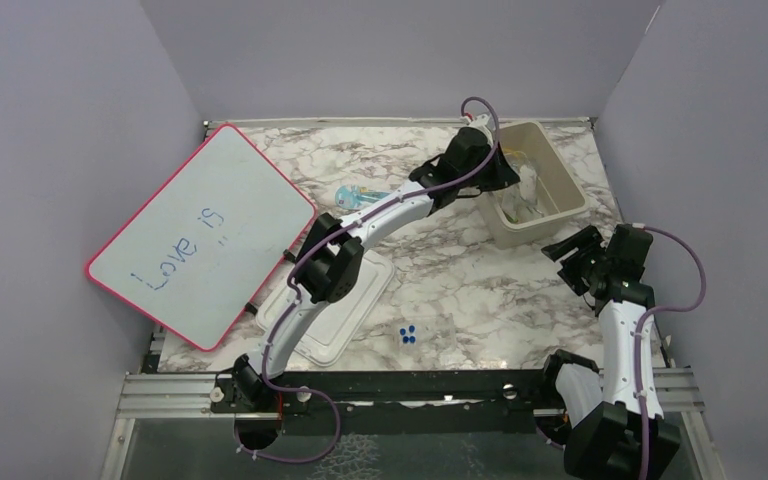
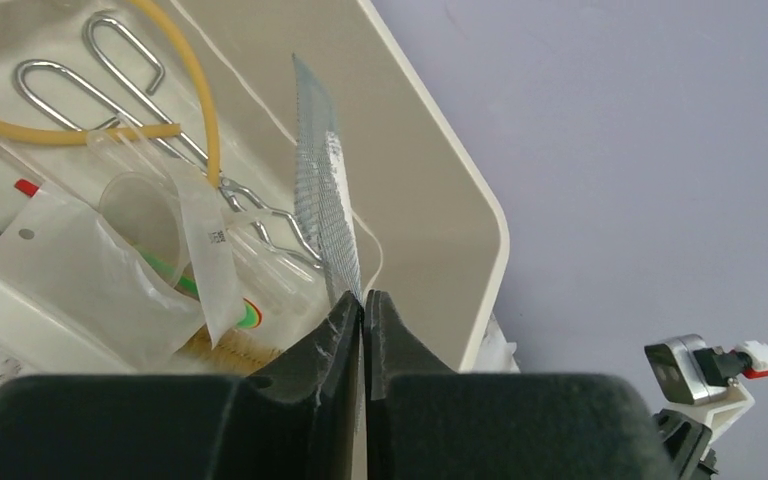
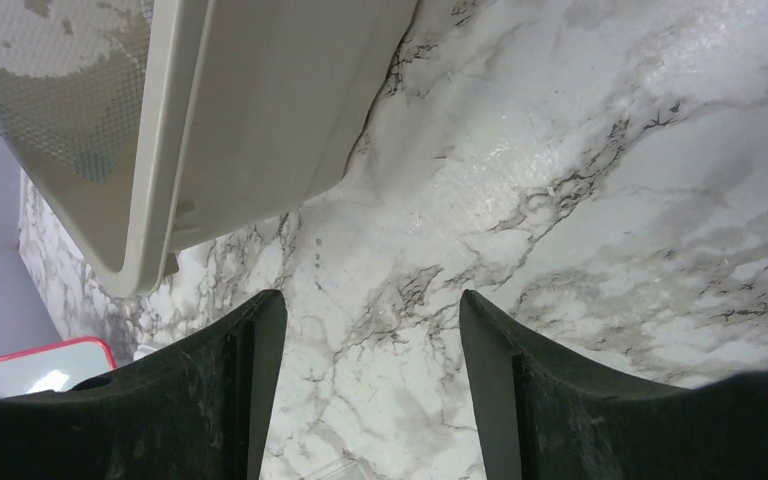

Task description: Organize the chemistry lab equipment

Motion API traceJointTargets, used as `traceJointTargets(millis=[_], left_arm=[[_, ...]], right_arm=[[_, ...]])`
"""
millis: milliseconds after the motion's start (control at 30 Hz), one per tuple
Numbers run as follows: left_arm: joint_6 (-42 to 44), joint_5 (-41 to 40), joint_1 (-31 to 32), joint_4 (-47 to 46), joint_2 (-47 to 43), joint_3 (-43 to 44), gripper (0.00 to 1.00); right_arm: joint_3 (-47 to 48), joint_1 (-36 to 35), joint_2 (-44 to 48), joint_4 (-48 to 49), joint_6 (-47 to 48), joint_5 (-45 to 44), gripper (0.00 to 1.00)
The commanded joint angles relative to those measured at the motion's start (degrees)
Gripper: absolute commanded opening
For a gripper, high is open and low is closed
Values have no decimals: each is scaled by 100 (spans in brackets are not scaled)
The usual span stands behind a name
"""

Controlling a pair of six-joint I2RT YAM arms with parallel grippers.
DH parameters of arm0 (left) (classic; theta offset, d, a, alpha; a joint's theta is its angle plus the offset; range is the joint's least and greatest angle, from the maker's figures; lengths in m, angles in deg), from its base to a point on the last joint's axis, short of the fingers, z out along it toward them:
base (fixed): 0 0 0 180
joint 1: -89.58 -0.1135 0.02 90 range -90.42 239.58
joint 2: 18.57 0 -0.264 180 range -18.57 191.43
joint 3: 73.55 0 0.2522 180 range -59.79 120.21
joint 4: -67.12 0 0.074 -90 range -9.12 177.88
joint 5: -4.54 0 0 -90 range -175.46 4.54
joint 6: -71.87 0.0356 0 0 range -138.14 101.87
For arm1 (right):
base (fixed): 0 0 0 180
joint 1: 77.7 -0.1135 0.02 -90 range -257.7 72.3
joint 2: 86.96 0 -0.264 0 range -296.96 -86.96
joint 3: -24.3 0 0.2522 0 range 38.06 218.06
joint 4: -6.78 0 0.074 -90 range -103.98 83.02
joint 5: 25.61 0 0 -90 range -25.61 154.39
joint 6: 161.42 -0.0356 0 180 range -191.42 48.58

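My left gripper (image 2: 363,298) hangs over the beige bin (image 2: 420,180), shut on the lower edge of a grey wire mesh sheet (image 2: 322,190) that stands upright inside it. In the bin lie amber rubber tubing (image 2: 200,90), metal forceps (image 2: 110,85), a green stick (image 2: 165,265) and clear plastic bags (image 2: 90,270). From above, the left gripper (image 1: 505,165) is at the bin's (image 1: 560,205) left rim. My right gripper (image 1: 572,247) stands open and holds nothing, just in front of the bin. Its wrist view shows the gripper (image 3: 372,300) over bare marble, beside the bin's outer wall (image 3: 250,110).
A pink-edged whiteboard (image 1: 200,235) leans at the left. A white tray (image 1: 335,310) lies under the left arm. A small packet (image 1: 360,195) lies on the marble behind the arm, and small blue pieces (image 1: 408,335) near the front edge. Purple walls close in three sides.
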Motion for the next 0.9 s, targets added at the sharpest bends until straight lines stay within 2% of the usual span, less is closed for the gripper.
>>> traceJointTargets(millis=[0,367,600,700,867], left_arm=[[-181,-25,24,-98,229,207,13],[1193,-618,-46,882,-161,634,41],[2088,-741,-118,1297,-943,580,53],[2433,-838,-176,1543,-1462,232,60],[2747,-1126,-312,1851,-2493,-1108,72]], right_arm=[[-43,-22,89,-33,71,143,68],[-34,-16,29,51,194,260,68],[-39,-29,-86,247,562,1008,67],[-31,-25,-47,335,681,1332,67],[108,-36,204,326,800,1599,67]])
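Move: Just above and inside the bin's left wall, the left fingers still pinch the wire gauze; the bin's middle lies about 6 cm to the right, 4 cm ahead and 15 cm below. The tongs on its floor are about 7 cm right and 5 cm ahead, the yellow tube 4 cm right and 10 cm ahead; the blue packet lies some 27 cm left, 3 cm ahead. From the right hand, the bin's middle is about 18 cm ahead and 7 cm left. Opening from nearly shut to about two-thirds, the left fingers let go of the gauze while the hand dips some 2 cm into the bin's left side, then it swings up and left away from the bin, about 10 cm each way, its fingers tilting upward some 20 degrees. Late on, the empty, open right hand drifts 3 cm left and turns slightly counter-clockwise. ##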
